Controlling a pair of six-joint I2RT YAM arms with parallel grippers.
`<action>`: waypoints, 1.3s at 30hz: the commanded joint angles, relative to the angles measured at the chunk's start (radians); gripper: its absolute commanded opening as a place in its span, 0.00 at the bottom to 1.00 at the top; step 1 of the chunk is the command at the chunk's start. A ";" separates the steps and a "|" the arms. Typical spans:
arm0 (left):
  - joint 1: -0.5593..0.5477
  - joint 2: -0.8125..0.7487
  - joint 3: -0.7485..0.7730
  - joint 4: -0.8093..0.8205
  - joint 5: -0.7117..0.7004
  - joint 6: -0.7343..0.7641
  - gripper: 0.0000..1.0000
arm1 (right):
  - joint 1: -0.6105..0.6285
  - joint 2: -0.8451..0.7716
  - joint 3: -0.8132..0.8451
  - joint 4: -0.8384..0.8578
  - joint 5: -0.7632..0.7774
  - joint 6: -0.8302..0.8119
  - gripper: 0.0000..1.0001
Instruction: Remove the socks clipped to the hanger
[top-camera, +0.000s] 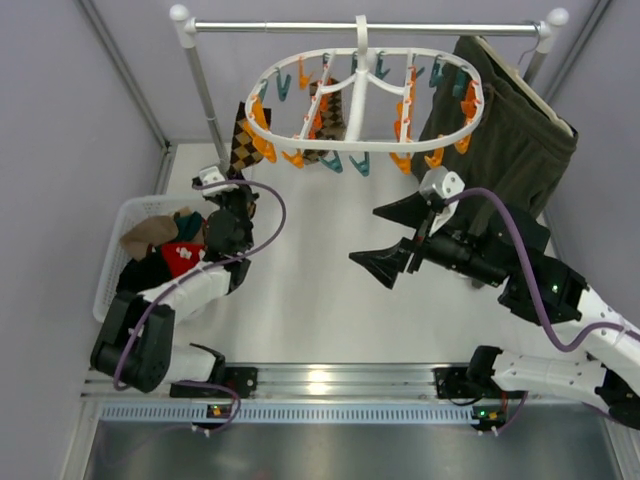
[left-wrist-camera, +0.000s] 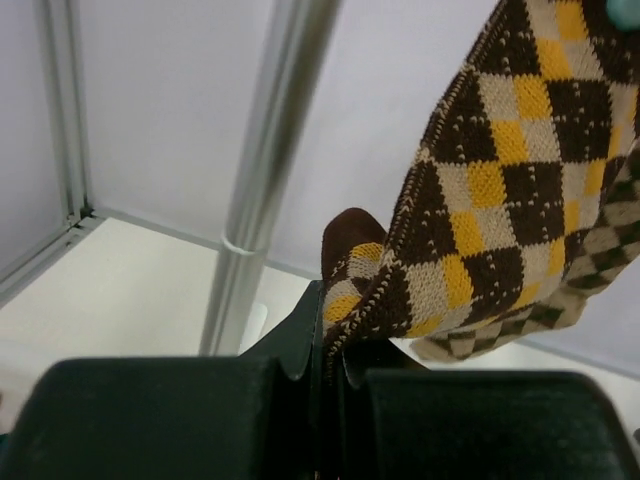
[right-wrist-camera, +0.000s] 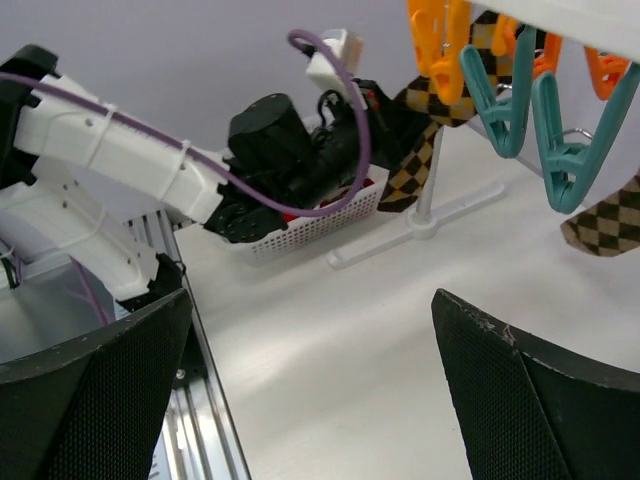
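Observation:
The round white hanger hangs from the rail, its rim lined with orange and teal clips. A brown-tan argyle sock hangs at its left rim. My left gripper is shut on that sock's lower end; in the left wrist view the sock runs from between the closed jaws up to the right. A second argyle sock hangs inside the frame. My right gripper is open and empty below the hanger, over the table. The right wrist view shows orange clips, teal clips and both socks.
A white basket at the left holds several loose socks, tan, teal, red and black. Dark green shorts hang at the rail's right end. The rail's left post stands just behind the left gripper; its foot rests on the table.

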 joint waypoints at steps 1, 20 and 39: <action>-0.002 -0.121 -0.055 0.050 -0.047 -0.046 0.00 | -0.009 -0.031 0.063 -0.007 0.055 0.027 0.99; -0.210 -0.658 -0.196 -0.240 -0.105 -0.004 0.00 | -0.009 0.165 0.438 -0.254 0.187 0.078 0.99; -0.696 -0.696 -0.302 -0.255 0.081 0.187 0.00 | -0.007 0.415 0.706 -0.387 0.049 0.116 0.99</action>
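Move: The left hand already pinches the checked sock by its low end; the orange clips holding its top are about 5 cm ahead, 7 to the right and 16 above. The second checked sock hangs about 12 cm ahead and 17 to the right, 12 higher; the basket lies 20 to the left, 5 back, 30 below. From the empty right hand those orange clips are some 13 cm ahead, 20 left and 8 up; the hanger's near rim is 12 ahead, 3 left, 8 up. Still pinching the sock, the left hand pulls back 20 cm and right; open right hand rises 7 cm. ##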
